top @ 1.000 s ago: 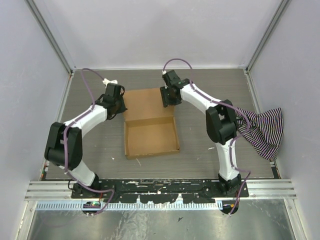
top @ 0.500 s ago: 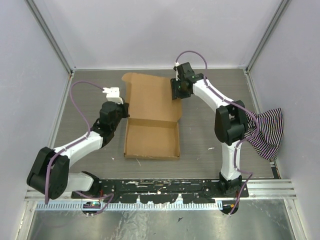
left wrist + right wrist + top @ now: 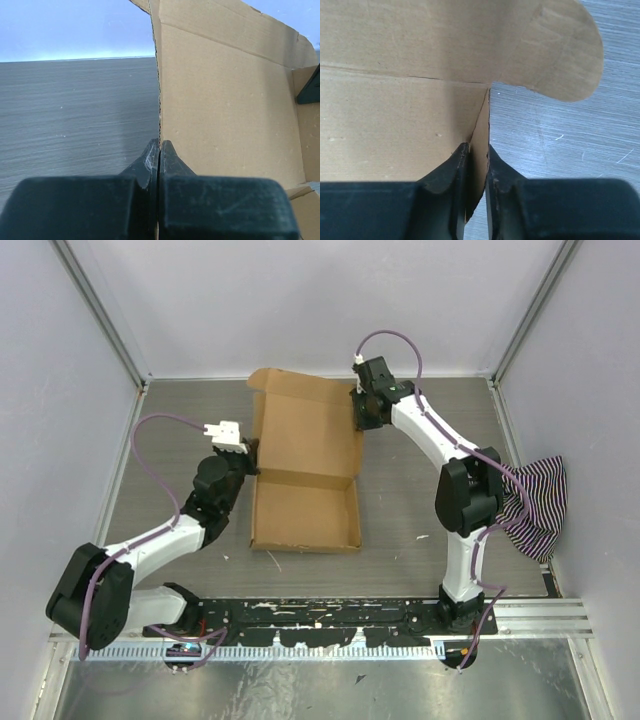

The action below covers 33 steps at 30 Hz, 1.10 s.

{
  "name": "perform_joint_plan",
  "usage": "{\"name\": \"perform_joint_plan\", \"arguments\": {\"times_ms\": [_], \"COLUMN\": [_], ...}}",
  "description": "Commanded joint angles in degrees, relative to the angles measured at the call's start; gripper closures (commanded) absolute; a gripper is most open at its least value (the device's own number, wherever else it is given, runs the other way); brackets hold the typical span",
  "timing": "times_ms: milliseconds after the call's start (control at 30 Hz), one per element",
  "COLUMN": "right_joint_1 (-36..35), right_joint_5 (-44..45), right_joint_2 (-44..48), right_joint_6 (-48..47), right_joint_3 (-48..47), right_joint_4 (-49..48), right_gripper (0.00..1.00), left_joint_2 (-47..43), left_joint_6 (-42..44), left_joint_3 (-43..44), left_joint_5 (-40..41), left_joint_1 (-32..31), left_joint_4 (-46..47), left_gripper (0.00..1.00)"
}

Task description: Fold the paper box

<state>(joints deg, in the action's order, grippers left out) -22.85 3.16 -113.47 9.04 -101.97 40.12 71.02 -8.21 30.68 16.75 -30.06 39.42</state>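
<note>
The paper box [image 3: 305, 455] is brown cardboard lying mid-table, its shallow tray [image 3: 305, 515] toward me and its lid panel spread toward the far wall. My left gripper [image 3: 254, 455] is shut on the lid's left edge; in the left wrist view that edge [image 3: 159, 75] runs straight into my closed gripper [image 3: 159, 145]. My right gripper [image 3: 358, 420] sits at the lid's right side. In the right wrist view a narrow side flap [image 3: 481, 135] stands between the two fingers of my gripper [image 3: 477, 150], which press in on it. A rounded tab [image 3: 560, 55] juts out beyond.
A black-and-white striped cloth [image 3: 530, 500] lies bunched at the right wall, beside the right arm's elbow. Grey walls close in the table on three sides. Bare wood-grain table [image 3: 180, 430] shows left of the box.
The lid has been lifted higher. The left arm rose, still gripping. The right gripper moved farther away and narrowed onto the side flap.
</note>
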Motion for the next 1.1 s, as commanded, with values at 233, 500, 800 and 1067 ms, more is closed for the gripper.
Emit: {"name": "perform_joint_plan", "arguments": {"times_ms": [233,500,800,1067], "right_joint_1": [-0.1,-0.6,-0.6,-0.5], "right_joint_5": [8.5,16.9,15.5,11.8], "right_joint_2": [7.9,26.1,40.1,46.1], "right_joint_6": [-1.4,-7.5,-6.9,-6.1], "right_joint_3": [2.1,24.2,42.4,47.9], "right_joint_4": [-4.4,-27.0,-44.9,-49.3], "right_gripper": [0.99,0.99,0.99,0.99], "left_joint_2": [-2.3,-2.6,1.2,6.8], "left_joint_6": [2.3,-1.9,-3.2,-1.5], "left_joint_3": [0.3,14.9,28.3,31.6], "left_joint_5": [4.1,15.9,4.4,2.7], "left_joint_1": [-1.5,-1.7,-1.7,-1.7], "left_joint_4": [2.0,-24.4,-42.6,-42.1], "left_gripper": [0.75,0.42,0.42,0.38]}}
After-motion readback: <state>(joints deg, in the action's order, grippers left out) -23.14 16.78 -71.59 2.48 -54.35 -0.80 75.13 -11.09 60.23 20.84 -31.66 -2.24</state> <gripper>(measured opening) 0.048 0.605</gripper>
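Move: The right gripper, half closed, straddles the box lid's right flap, whose middle lies some 4 cm nearer the base and 3 cm lower. From that hand the tuck flap is about 6 cm ahead, 10 cm left and a little higher; the box tray is roughly 21 cm back, 10 cm left and 12 cm down. The left gripper already pinches the lid's left flap, its middle about 3 cm ahead, 1 cm right and slightly below. Shut the right fingers on the lid's right flap, then draw it up about 9 cm, to the right and back some 7 cm each, while pitching the wrist up about 35 degrees. Meanwhile open the left fingers wide to let go of the left flap, raise that gripper clear about 7 cm, then sink a couple of centimetres, tipping the fingers slightly down. ##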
